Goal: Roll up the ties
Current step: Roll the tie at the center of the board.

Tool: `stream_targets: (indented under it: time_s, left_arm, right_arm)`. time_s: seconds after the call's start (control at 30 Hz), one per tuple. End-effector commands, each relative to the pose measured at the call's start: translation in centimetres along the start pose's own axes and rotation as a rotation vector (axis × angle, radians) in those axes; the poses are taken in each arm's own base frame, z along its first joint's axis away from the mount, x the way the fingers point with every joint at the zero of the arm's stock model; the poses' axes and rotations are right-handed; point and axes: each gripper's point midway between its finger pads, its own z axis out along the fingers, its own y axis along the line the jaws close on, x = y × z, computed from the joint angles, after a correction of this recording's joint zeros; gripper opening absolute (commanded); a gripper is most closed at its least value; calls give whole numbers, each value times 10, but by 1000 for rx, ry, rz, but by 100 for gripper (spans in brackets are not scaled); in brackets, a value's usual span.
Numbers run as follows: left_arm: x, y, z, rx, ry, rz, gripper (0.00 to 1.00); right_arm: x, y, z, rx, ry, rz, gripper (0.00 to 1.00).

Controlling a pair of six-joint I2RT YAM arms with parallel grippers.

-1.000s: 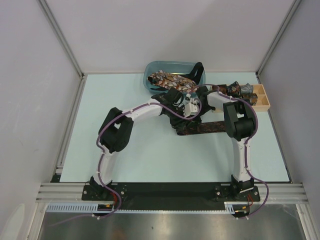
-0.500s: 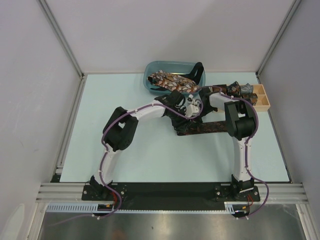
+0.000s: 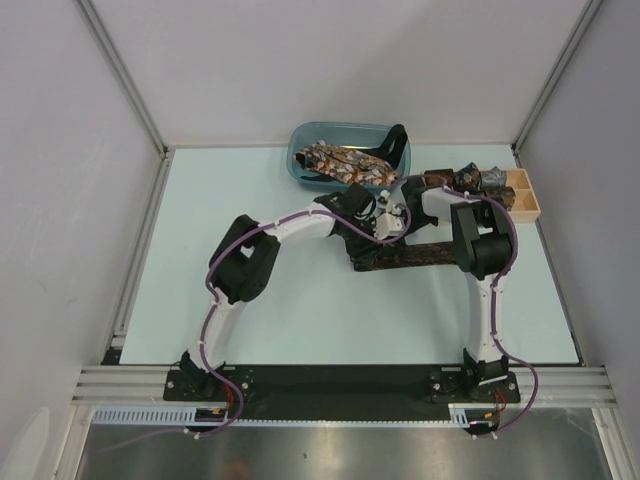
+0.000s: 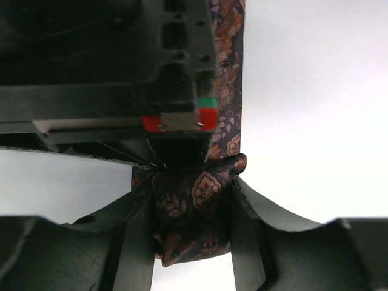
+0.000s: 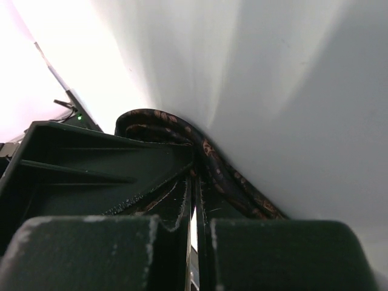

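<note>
A dark brown tie [image 3: 415, 256] with an orange print lies flat across the mid table, its left end drawn up into a small roll. In the left wrist view my left gripper [image 4: 191, 218] is part open around that roll of tie [image 4: 203, 194], one finger on each side. From above, the left gripper [image 3: 392, 222] meets my right gripper [image 3: 405, 203] over the tie's left end. My right gripper [image 5: 195, 177] is shut, its tips pinching the tie's curled edge [image 5: 227, 176]. The right gripper's black body [image 4: 176, 91] hangs just above the roll.
A blue bin [image 3: 298, 143] at the back holds loose ties [image 3: 340, 160]. A wooden tray [image 3: 527, 207] stands at the back right with rolled ties [image 3: 470, 180] in and beside it. Frame rails edge the table on both sides.
My left gripper has moved down slightly towards the table, and its elbow has shifted right. The right arm and the flat tie have stayed put.
</note>
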Motion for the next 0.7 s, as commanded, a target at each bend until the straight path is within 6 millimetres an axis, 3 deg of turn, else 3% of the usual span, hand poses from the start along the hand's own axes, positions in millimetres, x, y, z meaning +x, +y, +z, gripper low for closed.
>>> stream_targets:
  time_s: [0.0, 0.13, 0.33, 0.67]
  left_arm:
    - [61, -22, 15, 72, 218, 12, 46]
    - [74, -29, 13, 99, 255, 14, 44]
    - [75, -32, 13, 123, 265, 10, 43]
    - [76, -33, 13, 129, 271, 14, 44]
  right_arm:
    - [9, -7, -3, -28, 28, 20, 5]
    - [3, -1, -25, -58, -4, 8, 24]
    - [2, 13, -58, -106, -31, -11, 33]
    - [5, 33, -54, -220, -32, -18, 44]
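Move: The rolled end of the tie sits between the left fingers, right at that hand's point; it is about 3 cm to the left and 1 cm back of the right hand's closed fingertips, at much the same height. The tie's flat tail runs away rightward, its middle roughly 7 cm right and 1 cm back of the right hand. The blue tub is some 25 cm ahead of the right hand and 10 cm to its left. The tie's roll stays gripped in the left fingers, that hand turning only about five degrees clockwise, while the shut right fingers open nearly halfway and come free of the roll's edge. The right hand draws off about 4 cm to the right over the tail, then climbs to some 3 cm up and eases a centimetre back left, its fingertips tilting up a little. ##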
